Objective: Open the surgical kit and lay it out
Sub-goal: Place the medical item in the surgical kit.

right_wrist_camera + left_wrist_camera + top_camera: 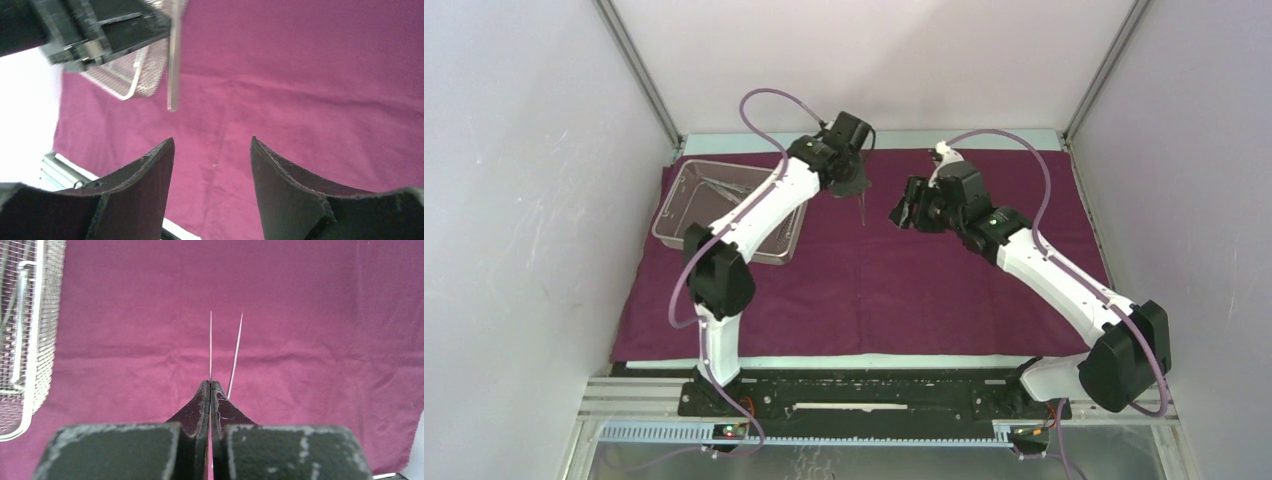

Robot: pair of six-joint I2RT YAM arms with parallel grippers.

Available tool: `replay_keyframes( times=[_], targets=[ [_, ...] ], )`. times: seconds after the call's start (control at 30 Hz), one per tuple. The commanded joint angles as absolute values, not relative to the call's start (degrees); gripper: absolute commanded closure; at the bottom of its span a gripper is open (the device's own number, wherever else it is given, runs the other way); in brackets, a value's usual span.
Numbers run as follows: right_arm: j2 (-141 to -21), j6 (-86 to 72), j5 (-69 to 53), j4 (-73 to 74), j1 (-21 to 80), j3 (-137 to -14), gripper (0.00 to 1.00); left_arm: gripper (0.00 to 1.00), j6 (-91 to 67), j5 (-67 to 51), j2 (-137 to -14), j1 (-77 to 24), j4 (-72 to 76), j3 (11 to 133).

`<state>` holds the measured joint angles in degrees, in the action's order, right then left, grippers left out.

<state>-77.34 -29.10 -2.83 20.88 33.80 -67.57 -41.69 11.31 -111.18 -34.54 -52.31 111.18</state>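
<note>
The maroon cloth wrap point(924, 280) lies spread flat over the table. At its back left stands the silver wire-mesh tray point(669, 215), with thin steel instruments point(724, 185) still inside. My left gripper point(856, 185) hovers above the cloth just right of the tray, shut on a pair of tweezers point(235, 350). Their two thin prongs stick out past the fingertips and splay slightly. My right gripper point(900, 213) faces it from the right, open and holding nothing. In the right wrist view the tweezers point(173, 65) hang just beyond the open gripper point(212, 142).
The tray's mesh wall point(30, 340) is at the left edge of the left wrist view. White enclosure walls stand on three sides. The two arm bases sit on the rail at the near edge. The cloth's near edge point(824, 355) stops short of the rail.
</note>
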Motion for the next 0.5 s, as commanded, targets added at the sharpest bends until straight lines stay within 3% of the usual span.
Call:
replay_keyframes(
  times=[0.0,0.47],
  targets=[
    [-74.9,-30.7,-3.0,19.3,27.8,-63.7,0.34,1.0,-45.8,11.6,-116.8,-37.9,-50.6,116.1],
    [-70.7,-31.9,-6.2,15.9,21.0,-49.0,0.34,1.0,-54.0,11.3,-132.0,-44.1,-46.9,118.8]
  ],
)
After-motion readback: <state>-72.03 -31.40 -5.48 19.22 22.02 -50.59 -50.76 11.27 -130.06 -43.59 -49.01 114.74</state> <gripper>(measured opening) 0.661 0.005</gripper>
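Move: The left hand already holds the tweezers; the bare patch of cloth they are headed for lies about 11 cm to its right, 2 cm back and 18 cm below. The tray's middle is some 31 cm to this hand's left, 7 cm farther out and 16 cm below. From the right hand, that cloth patch is roughly 4 cm ahead, about 1 cm to the left and 19 cm below. Left hand lowers the tweezers some 13 cm, swinging 9 cm right; open right hand goes right and down. ##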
